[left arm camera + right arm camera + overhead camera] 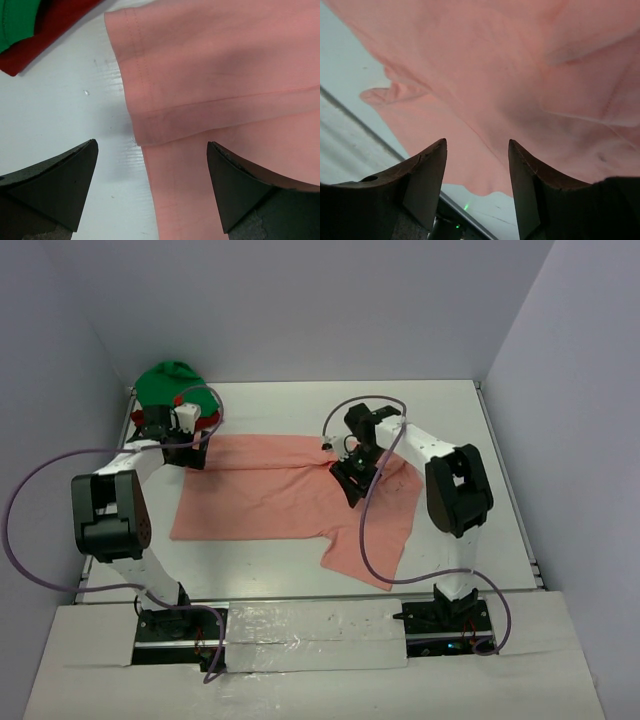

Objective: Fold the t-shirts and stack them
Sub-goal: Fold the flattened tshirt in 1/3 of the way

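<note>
The salmon-pink t-shirt lies partly folded on the white table, with one part trailing toward the front right. My left gripper stands wide open over the shirt's far-left corner. In the left wrist view that gripper straddles the folded pink hem without touching it. My right gripper is over the shirt's right part. In its own view it is open above rumpled pink cloth, with nothing held. The green t-shirt and the dark red t-shirt are piled at the far left.
The green cloth and the dark red cloth lie just beyond my left gripper. Grey walls close in the table on the left, back and right. A taped strip runs along the near edge between the arm bases.
</note>
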Controlling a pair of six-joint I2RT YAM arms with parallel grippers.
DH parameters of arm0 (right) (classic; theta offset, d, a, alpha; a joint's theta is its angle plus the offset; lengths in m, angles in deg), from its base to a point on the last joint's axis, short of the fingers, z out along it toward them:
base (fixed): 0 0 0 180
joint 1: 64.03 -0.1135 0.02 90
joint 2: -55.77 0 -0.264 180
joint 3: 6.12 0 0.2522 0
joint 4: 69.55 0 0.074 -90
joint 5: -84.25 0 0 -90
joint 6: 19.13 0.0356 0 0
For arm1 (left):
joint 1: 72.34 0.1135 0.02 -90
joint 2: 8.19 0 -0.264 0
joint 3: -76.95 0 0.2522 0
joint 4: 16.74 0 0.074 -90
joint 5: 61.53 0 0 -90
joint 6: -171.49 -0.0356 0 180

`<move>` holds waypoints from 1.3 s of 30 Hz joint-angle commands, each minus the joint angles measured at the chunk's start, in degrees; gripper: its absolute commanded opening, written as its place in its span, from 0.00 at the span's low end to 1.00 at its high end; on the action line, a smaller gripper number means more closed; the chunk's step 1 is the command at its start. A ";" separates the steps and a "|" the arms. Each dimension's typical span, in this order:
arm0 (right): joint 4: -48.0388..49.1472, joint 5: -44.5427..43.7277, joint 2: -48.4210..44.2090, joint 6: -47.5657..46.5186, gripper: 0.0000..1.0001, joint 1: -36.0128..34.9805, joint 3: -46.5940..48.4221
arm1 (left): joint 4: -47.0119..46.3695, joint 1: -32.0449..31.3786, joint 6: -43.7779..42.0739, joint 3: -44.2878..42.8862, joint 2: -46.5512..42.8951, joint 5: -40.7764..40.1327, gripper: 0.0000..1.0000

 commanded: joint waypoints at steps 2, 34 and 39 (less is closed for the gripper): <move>12.73 -13.97 -8.99 3.54 0.60 0.16 -4.49 | -3.00 0.17 1.99 1.31 -4.46 0.27 0.99; 15.39 2.16 0.04 12.52 0.58 11.15 -3.71 | -6.61 0.17 7.53 4.39 -12.64 1.49 0.99; 16.00 3.83 -0.13 11.55 0.57 11.24 -3.71 | -6.78 0.08 7.62 4.82 -13.08 1.50 0.99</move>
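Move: The folded-in sleeve cuff of the pink t-shirt lies about 6 cm ahead of the right hand and 4 cm to its right, some 3 cm lower. Its other sleeve lies roughly 12 cm behind that hand and 3 cm to its right. The left hand is just above the folded band's left corner, about 2 cm ahead, 1 cm to its left and 3 cm below; the green-and-red shirt stack is some 15 cm ahead and 3 cm to its left. The pink t-shirt's folded sleeve cuff is what the right hand goes for: it arcs about 9 cm forward and 4 cm rightward, rising a little, then sinks some 5 cm while drawing back slightly, turning about 20 degrees clockwise, fingers staying part open astride the cuff. The empty left hand rises away from the folded corner, tipping its open fingers up slightly. ##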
